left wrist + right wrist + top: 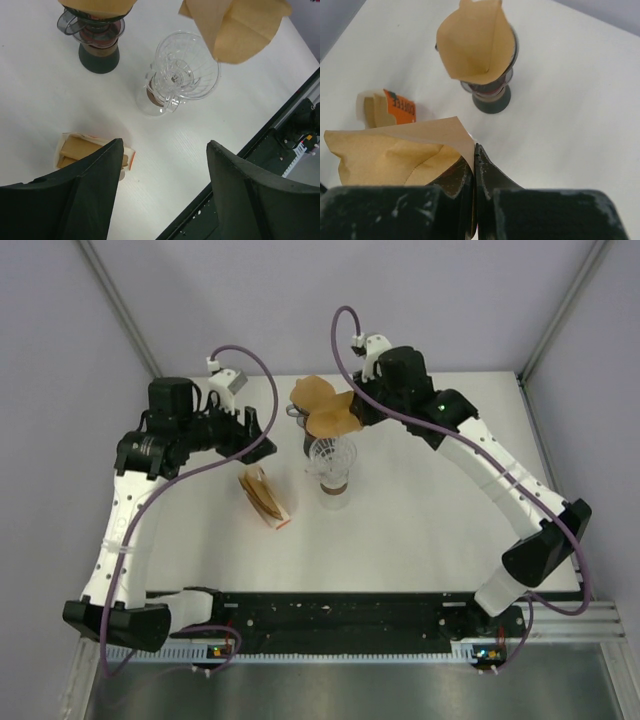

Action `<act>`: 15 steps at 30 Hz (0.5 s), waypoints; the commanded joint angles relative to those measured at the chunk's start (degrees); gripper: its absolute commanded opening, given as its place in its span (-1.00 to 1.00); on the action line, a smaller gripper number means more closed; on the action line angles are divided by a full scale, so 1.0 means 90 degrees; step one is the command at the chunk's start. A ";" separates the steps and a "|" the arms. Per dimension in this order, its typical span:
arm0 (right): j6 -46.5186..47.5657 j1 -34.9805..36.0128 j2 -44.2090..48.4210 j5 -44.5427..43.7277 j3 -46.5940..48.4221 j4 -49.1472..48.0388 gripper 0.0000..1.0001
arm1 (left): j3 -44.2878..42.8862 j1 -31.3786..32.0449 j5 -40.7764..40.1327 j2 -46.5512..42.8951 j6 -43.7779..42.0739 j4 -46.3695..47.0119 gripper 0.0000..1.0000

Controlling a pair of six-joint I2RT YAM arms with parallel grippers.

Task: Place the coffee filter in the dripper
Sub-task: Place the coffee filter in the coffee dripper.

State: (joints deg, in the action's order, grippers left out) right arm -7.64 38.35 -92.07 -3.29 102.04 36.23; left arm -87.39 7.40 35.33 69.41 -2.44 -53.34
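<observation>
My right gripper is shut on the edge of a brown paper coffee filter. From above, that filter hangs just over the clear glass dripper, which stands on a clear glass server with a brown band mid-table. The left wrist view shows the clear dripper empty, with the held filter above its far right rim. My left gripper is open and empty, raised over the table to the left of the dripper; its place in the top view is. In the right wrist view the held filter hides the clear dripper.
A second, dark dripper with its own brown filter stands just behind the clear one. An opened box of filters lies on the table to the left front of the drippers. The black front rail runs along the near edge.
</observation>
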 commanded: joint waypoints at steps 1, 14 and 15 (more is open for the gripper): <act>-0.0323 -0.0003 -0.0042 0.1029 -0.0049 0.0720 -1.00 | 0.0111 0.0291 -0.0098 0.0178 0.0505 0.0974 0.45; -0.0236 -0.0023 -0.0824 0.1108 0.0361 0.1511 -1.00 | 0.0677 0.0886 0.0039 0.0637 0.1091 0.2245 0.57; -0.0226 -0.0023 -0.0844 0.1137 0.0362 0.1512 -1.00 | 0.0697 0.0945 0.0020 0.0715 0.1110 0.2294 0.57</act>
State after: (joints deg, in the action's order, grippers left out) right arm -9.67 38.13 -99.66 7.11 102.10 47.68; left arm -81.58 14.26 34.87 74.96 5.65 -39.24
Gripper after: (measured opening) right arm 0.003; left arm 0.780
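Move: The right hand already holds the filter; the empty dripper on its glass carafe lies about 5 cm to its left, 3 cm back and 16 cm below. The filled dripper stands roughly 12 cm farther out than the empty one and 4 cm more to the left; the filter box lies some 19 cm left of the empty dripper, down on the table. From the left hand, the empty dripper is about 15 cm right, 4 cm ahead, 16 cm below. Filter still pinched, the right hand tips down, sinking about 9 cm towards the dripper, the left nearing rightward. ##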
